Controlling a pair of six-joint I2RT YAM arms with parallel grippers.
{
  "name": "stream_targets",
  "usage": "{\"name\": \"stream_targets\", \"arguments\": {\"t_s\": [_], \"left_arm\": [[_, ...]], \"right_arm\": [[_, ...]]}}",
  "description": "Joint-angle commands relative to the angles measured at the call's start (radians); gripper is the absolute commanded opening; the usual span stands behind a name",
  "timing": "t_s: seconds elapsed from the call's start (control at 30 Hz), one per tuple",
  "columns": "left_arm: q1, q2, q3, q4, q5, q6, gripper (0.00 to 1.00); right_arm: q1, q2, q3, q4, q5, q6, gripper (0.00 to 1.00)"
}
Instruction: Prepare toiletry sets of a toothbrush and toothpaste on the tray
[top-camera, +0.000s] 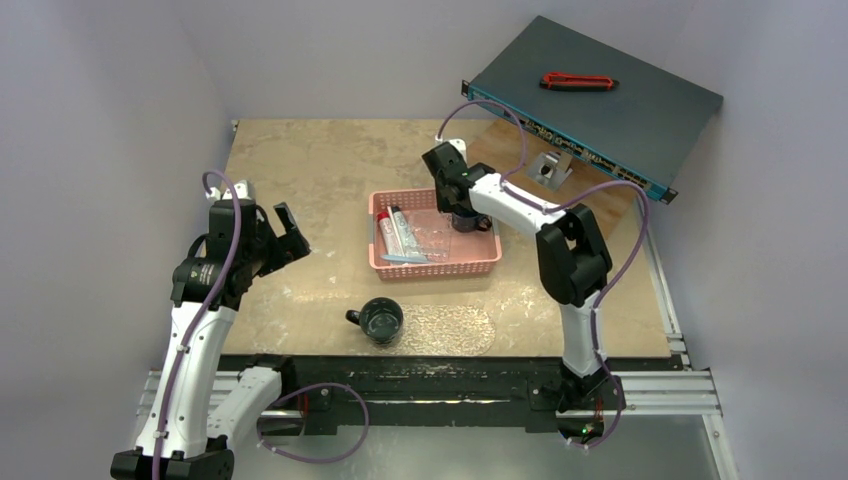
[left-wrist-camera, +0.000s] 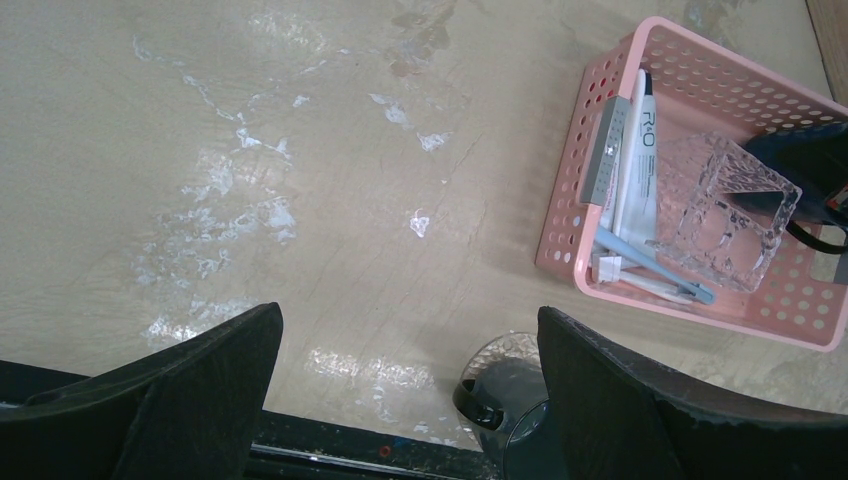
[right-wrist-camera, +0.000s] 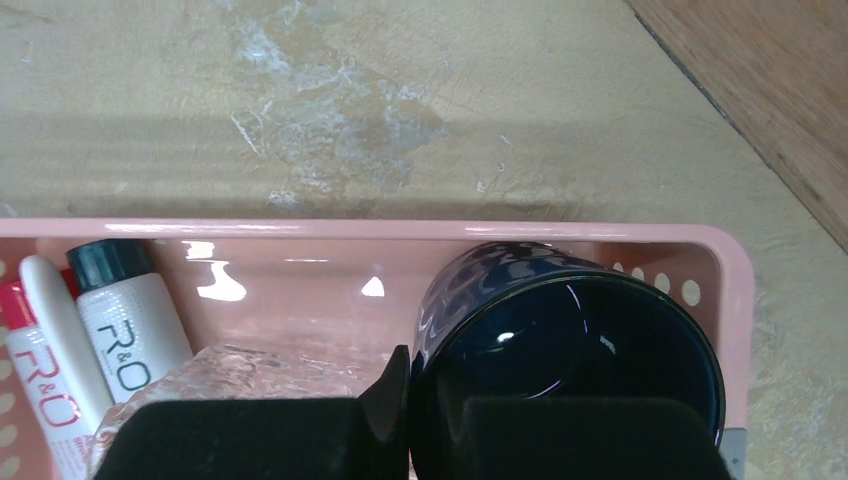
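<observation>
Inside a pink basket (top-camera: 436, 268) lie two toothpaste tubes (top-camera: 395, 235), a light blue toothbrush (left-wrist-camera: 652, 266) and a white toothbrush (left-wrist-camera: 640, 286). In the right wrist view one toothpaste tube (right-wrist-camera: 128, 335) has a dark cap, and the other (right-wrist-camera: 40, 400) has red print. My right gripper (right-wrist-camera: 436, 405) is shut on the rim of a dark blue mug (right-wrist-camera: 600, 340) at the basket's right end, one finger outside the wall and one inside. My left gripper (left-wrist-camera: 408, 320) hangs open over bare table on the left. The clear tray (top-camera: 450, 330) lies at the table's front.
A second dark mug (top-camera: 382, 320) stands on the tray's left end. A clear textured glass holder (left-wrist-camera: 720, 210) sits in the basket between the tubes and the held mug. A dark flat device (top-camera: 595, 100) with a red tool (top-camera: 578, 81) on it juts over the back right.
</observation>
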Motion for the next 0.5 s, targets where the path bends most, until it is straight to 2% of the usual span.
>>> {"name": "stream_targets", "arguments": {"t_s": [0.0,0.23,0.47], "left_arm": [[-0.004,-0.003,0.022,0.03,0.01,0.02,0.99],[-0.004,-0.006,0.019,0.035,0.023,0.022,0.99],[-0.004,0.0,0.019,0.035,0.03,0.024,0.99]], "right_arm": [[0.001,-0.142,-0.001,0.014,0.058,-0.029,0.0],[0.032,-0.245,-0.028,-0.011,0.093,-0.053,0.0],[0.103,-0.383,-0.122,-0.035,0.126,-0.067,0.0]]}}
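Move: The right hand already pinches the left wall of the blue mug, which stands in the basket's far right corner. The tray where it is probably headed lies about 24 cm back, 4 cm left and 8 cm below; the dark mug there is some 22 cm back and 14 cm left. In the basket, the toothpaste tubes are roughly 9 cm left and 4 cm back, the clear dish 4 cm left and 6 cm back. From the left hand the tray is about 28 cm right, 2 cm back and 21 cm down. Still pinching the blue mug's wall in shut fingers, the right hand lifts it out of the basket, almost straight up by about 10 cm, gathering speed at first. As it climbs it also draws back some 3 cm, mostly towards the end, while the fingertips tip up and outward by around 10 degrees. ##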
